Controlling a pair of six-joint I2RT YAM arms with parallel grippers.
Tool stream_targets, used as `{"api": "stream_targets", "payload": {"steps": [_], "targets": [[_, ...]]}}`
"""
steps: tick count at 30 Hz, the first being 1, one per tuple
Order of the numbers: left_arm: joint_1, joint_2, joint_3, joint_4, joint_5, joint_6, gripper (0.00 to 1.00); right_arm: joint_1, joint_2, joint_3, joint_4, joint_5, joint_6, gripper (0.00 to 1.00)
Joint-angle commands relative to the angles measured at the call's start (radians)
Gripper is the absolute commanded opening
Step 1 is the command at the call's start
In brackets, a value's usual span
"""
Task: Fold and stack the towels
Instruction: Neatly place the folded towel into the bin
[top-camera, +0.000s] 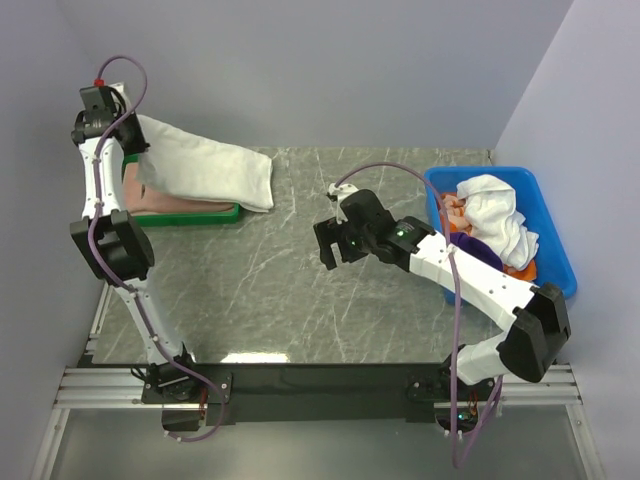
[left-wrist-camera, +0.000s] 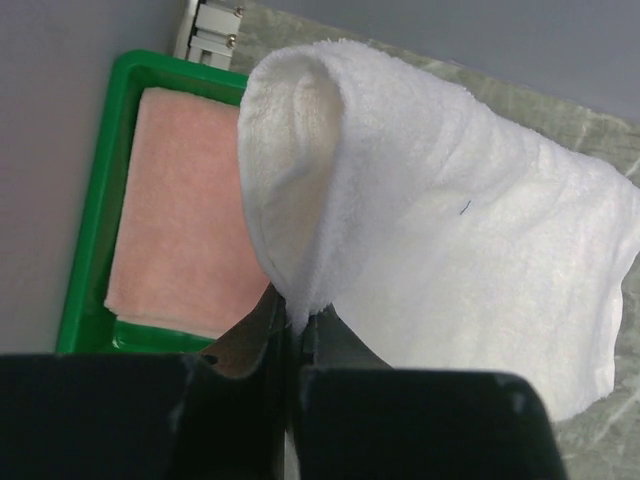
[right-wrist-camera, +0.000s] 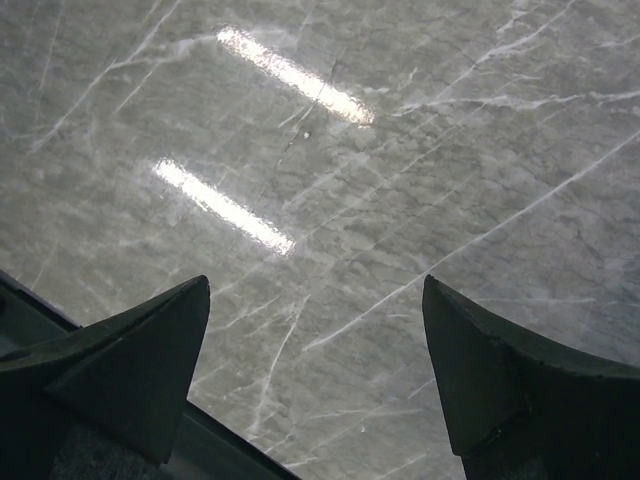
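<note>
A folded white towel (top-camera: 205, 170) hangs from my left gripper (top-camera: 128, 140) at the far left, its free end resting on the table past the green tray (top-camera: 225, 213). In the left wrist view the left gripper (left-wrist-camera: 296, 320) is shut on a corner of this white towel (left-wrist-camera: 430, 220), held above a folded salmon-pink towel (left-wrist-camera: 185, 210) lying in the green tray (left-wrist-camera: 88, 250). My right gripper (top-camera: 325, 243) is open over bare marble mid-table; the right wrist view shows the right gripper (right-wrist-camera: 315, 300) with nothing between its fingers. More towels, white (top-camera: 495, 215), purple and orange, lie crumpled in the blue bin (top-camera: 545, 225).
The blue bin stands at the right edge of the table. The green tray sits by the left wall. Grey walls close in the back and both sides. The black base rail (top-camera: 320, 385) runs along the near edge.
</note>
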Motion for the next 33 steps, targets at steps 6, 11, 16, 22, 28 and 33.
{"api": "stream_targets", "payload": {"steps": [6, 11, 16, 22, 28, 33], "targets": [[0.035, 0.008, 0.073, 0.062, 0.044, 0.124, 0.01, 0.010, 0.044, 0.087, -0.052, -0.025, 0.000, 0.91], [0.063, 0.026, 0.087, 0.054, -0.026, 0.141, 0.01, 0.021, 0.067, 0.115, -0.065, -0.023, -0.005, 0.91], [0.072, 0.030, 0.105, 0.065, -0.052, 0.167, 0.01, 0.035, 0.097, 0.124, -0.077, -0.013, 0.004, 0.91], [0.072, 0.048, 0.127, 0.052, -0.074, 0.193, 0.00, 0.073, 0.131, 0.153, -0.095, 0.021, 0.006, 0.92], [0.075, 0.059, 0.119, 0.043, -0.112, 0.210, 0.00, 0.087, 0.154, 0.173, -0.107, 0.027, 0.000, 0.92], [0.077, 0.057, 0.102, 0.051, -0.146, 0.204, 0.01, 0.094, 0.166, 0.184, -0.109, 0.030, -0.002, 0.92]]}}
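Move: The left hand, pinching the white towel's left end, is above the green bin: the bin's middle lies level with it front to back, about 5 cm to its right and 20 cm below. The pink towel in the bin is some 4 cm right and 18 cm down. The white towel's body trails about 14 cm to the right, 3 cm ahead, 12 cm below. From the right hand, the bin is some 27 cm ahead, 44 cm left and 15 cm below. Leftward at nearly constant height, the left hand carries the pinched end of the white towel about 6 cm over the green bin towards its left rim, rolling some 10 degrees so that its left side rises, then just starts to sink, still gripping. The empty right hand, open, drifts about 3 cm left and a little down. ##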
